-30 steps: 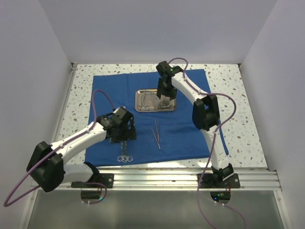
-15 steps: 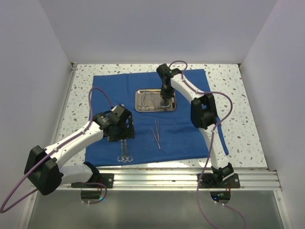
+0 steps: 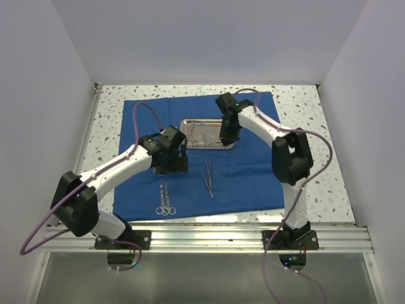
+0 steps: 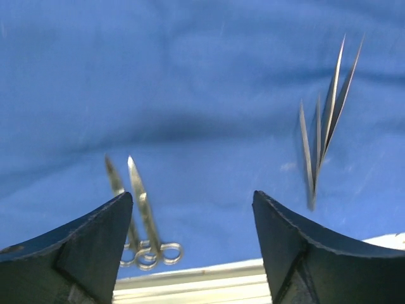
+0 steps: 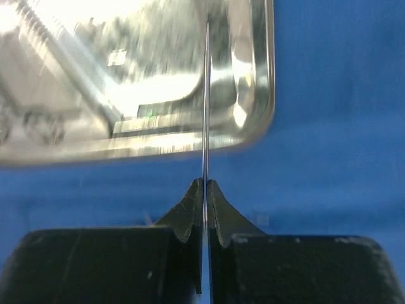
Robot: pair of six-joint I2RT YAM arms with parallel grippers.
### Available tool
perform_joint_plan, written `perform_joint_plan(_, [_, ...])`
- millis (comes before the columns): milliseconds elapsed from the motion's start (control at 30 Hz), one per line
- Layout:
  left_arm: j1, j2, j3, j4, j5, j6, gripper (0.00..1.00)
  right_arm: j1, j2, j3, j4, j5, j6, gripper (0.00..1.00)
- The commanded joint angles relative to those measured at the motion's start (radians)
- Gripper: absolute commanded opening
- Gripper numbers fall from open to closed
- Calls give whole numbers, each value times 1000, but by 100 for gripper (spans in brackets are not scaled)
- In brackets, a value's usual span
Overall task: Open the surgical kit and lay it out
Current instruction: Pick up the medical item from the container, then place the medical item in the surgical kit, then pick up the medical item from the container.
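The surgical kit's royal-blue cloth (image 3: 253,183) lies spread flat on the table. A shiny steel tray (image 3: 201,121) sits on its far middle, with more instruments inside it. My right gripper (image 5: 205,183) is shut on a thin silver instrument (image 5: 205,95), seen edge-on, just above the tray's right end (image 5: 256,76). My left gripper (image 4: 192,201) hangs open over bare cloth, holding nothing. Two ring-handled instruments (image 4: 142,218) lie side by side near the cloth's front edge. Pointed tweezers (image 4: 323,126) lie to their right on the cloth.
The cloth (image 4: 190,76) has soft folds. A metal rail (image 3: 209,231) runs along the table's near edge, just past the ring handles. Speckled tabletop (image 3: 316,164) borders the cloth on both sides. White walls enclose the workspace.
My right gripper has shut on the thin instrument in the tray and shifted toward the tray's near side. The left arm has swung away from the ring-handled instruments toward the tray, still open.
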Motion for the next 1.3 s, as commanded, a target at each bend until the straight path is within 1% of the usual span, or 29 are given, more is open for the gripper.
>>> perform_joint_plan(0, [50, 100, 135, 100, 12, 82, 79, 69, -253, -110, 49, -82, 30, 0])
perform_joint_plan(67, [99, 175, 184, 118, 28, 128, 78, 95, -307, -200, 61, -91, 38, 0])
perform_joint_plan(133, [143, 229, 273, 128, 38, 171, 77, 126, -372, -303, 88, -110, 56, 0])
perform_joint_plan(167, [154, 289, 308, 128, 36, 185, 76, 137, -389, -334, 111, -110, 64, 0])
perform_joint_plan(200, [162, 320, 381, 128, 32, 212, 76, 153, -401, -387, 124, -131, 76, 0])
perform_joint_plan(233, [174, 353, 418, 129, 23, 228, 75, 158, -416, -409, 128, -137, 86, 0])
perform_joint_plan(267, [177, 422, 493, 128, 19, 252, 74, 169, -424, -450, 139, -146, 98, 0])
perform_joint_plan(400, [177, 579, 648, 114, 32, 286, 70, 184, -438, -510, 168, -166, 115, 0])
perform_joint_plan(467, [177, 640, 690, 114, 42, 289, 69, 195, -426, -530, 185, -180, 113, 0])
perform_joint_plan(633, [177, 714, 755, 142, 56, 302, 65, 250, -386, -561, 266, -226, 107, 0])
perform_joint_plan(667, [177, 738, 764, 137, 55, 303, 64, 255, -383, -563, 277, -237, 107, 8])
perform_joint_plan(700, [177, 748, 781, 134, 53, 309, 64, 258, -387, -564, 280, -238, 109, 21])
perform_joint_plan(733, [177, 757, 788, 132, 49, 311, 63, 258, -396, -564, 279, -239, 107, 39])
perform_joint_plan(767, [176, 771, 793, 132, 45, 314, 63, 258, -406, -561, 254, -217, 103, 84])
perform_joint_plan(800, [177, 778, 804, 134, 45, 320, 63, 258, -416, -556, 233, -203, 89, 93])
perform_joint_plan(833, [177, 786, 811, 131, 38, 323, 63, 256, -442, -544, 208, -188, 83, 96])
perform_joint_plan(900, [177, 809, 827, 131, 33, 332, 61, 256, -476, -530, 141, -147, 66, 97])
perform_joint_plan(1000, [177, 834, 839, 140, 32, 343, 59, 258, -568, -529, 70, -114, 52, 97])
perform_joint_plan(1133, [176, 861, 851, 154, 9, 354, 59, 256, -700, -544, -13, -30, 41, 97])
perform_joint_plan(1267, [174, 933, 899, 128, -19, 371, 52, 241, -830, -564, -91, 4, 49, 97])
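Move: From the left hand, the scissors in the tray lie about 24 cm ahead, 5 cm to the right and 9 cm below; the thin handles stand some 4 cm right of them, the tray's middle 5 cm right. The right hand holds a thin medical item; the laid-out tweezers are about 16 cm back, 7 cm left and 5 cm below it, the tray's middle 7 cm ahead and 7 cm left, the laid-out scissors 26 cm back and 21 cm left. Backward, in a low arc first up and then down, the right hand carries the medical item about 16 cm from the tray to the tweezers, edging left and turning slightly counter-clockwise, opens wide to let go, then rises and shifts right. Meanwhile the left hand sweeps some 20 cm forward, then sinks about 7 cm over the tray scissors, fingers narrowing but still open. ##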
